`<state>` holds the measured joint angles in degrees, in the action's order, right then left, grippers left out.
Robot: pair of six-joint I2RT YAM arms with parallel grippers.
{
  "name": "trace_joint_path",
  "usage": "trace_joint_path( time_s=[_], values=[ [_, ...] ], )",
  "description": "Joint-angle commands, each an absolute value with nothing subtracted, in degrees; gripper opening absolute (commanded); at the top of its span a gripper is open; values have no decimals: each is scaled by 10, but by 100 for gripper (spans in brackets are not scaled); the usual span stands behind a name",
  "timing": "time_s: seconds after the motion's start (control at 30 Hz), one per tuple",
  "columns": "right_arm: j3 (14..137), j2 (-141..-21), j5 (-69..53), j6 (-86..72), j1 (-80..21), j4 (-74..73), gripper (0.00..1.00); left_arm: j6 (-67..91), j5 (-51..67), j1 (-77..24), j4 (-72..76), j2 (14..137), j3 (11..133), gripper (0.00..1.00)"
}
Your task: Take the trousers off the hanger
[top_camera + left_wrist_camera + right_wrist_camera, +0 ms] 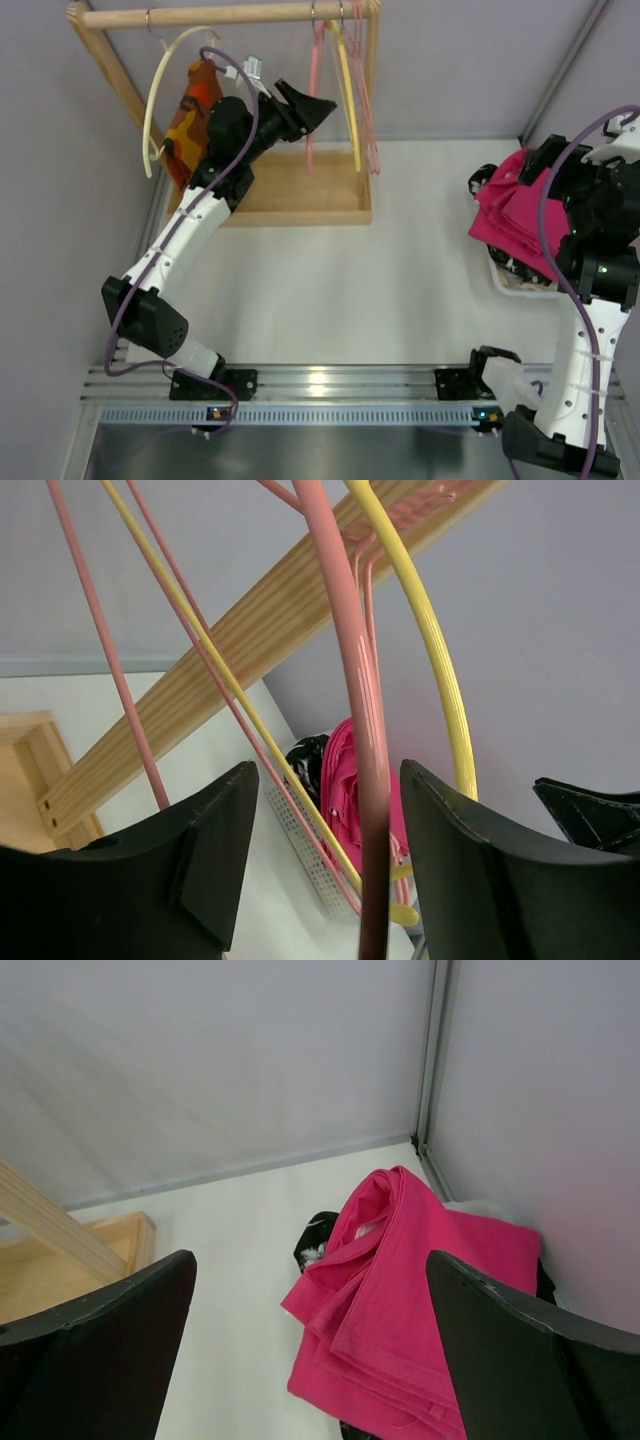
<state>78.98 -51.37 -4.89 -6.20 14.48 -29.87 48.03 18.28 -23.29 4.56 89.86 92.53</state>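
The salmon-pink hanger (314, 92) hangs bare from the wooden rail (230, 14). In the left wrist view its bar (362, 740) runs between my left gripper's (328, 772) black fingers, closer to the right-hand one, with a gap on each side. That gripper (316, 108) is open beside the hanger. The magenta-pink trousers (512, 212) lie folded on a white basket (500, 282) at the right. My right gripper (310, 1260) is wide open above the trousers (420, 1290) and holds nothing.
On the same rail hang a yellow hanger (350, 100), more pink hangers (370, 110) and a cream-white hanger (155, 90) carrying an orange-red patterned garment (190, 120). The rack stands on a wooden base (300, 195). A black-and-white speckled cloth (318, 1245) lies under the trousers.
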Motion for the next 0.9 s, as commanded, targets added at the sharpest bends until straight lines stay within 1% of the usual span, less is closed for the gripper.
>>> trace_joint_path(
  time_s=[0.0,0.03,0.17,0.3,0.33,0.43,0.53,0.57,0.6,0.63,0.67,0.73,0.8,0.87],
  values=[
    [787,-498,-57,-67,153,-294,99,449,170,-224,50,839,904,66],
    [786,-498,-58,-67,153,-294,99,443,168,-222,46,829,897,75],
    [780,-495,-63,-64,153,-294,99,413,156,-217,22,785,863,99],
    [771,-493,-70,-60,153,-291,100,404,154,-196,3,739,824,99],
    [769,-493,-73,-59,152,-291,99,392,156,-191,-32,724,814,99],
    [763,-492,-84,-48,153,-291,99,360,157,-172,-76,706,801,98],
    [755,-494,-110,-24,153,-298,99,314,209,-141,-161,689,812,99],
    [752,-494,-119,-16,153,-308,99,302,245,-122,-222,689,817,98],
    [751,-498,-131,-10,153,-316,99,285,265,-114,-251,688,823,99],
    [751,-501,-157,16,153,-329,100,232,278,-109,-282,688,830,99],
    [752,-504,-170,26,153,-339,99,204,284,-106,-349,688,845,99],
    [751,-512,-198,52,152,-374,99,124,286,-106,-406,680,849,99],
    [735,-510,-207,66,152,-389,99,70,258,-106,-477,670,840,99],
    [707,-499,-212,82,152,-390,99,48,238,-106,-517,665,834,99]
  ],
)
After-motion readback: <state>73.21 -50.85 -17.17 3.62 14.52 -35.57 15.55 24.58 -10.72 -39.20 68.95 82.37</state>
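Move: The orange camouflage trousers, next in line, hang about 23 cm to the left hand's left, 3 cm farther out and some 10 cm lower. The emptied pink hanger is right between its open fingers, hanging from the bar; the yellow hanger is about 6 cm to the right and 2 cm farther out. From the right hand the camouflage trousers lie roughly 75 cm to the left, 8 cm farther out and 9 cm lower. Left hand opens fully, leaving the pink hanger about 20 cm left, down and back; right hand sinks 6 cm. ##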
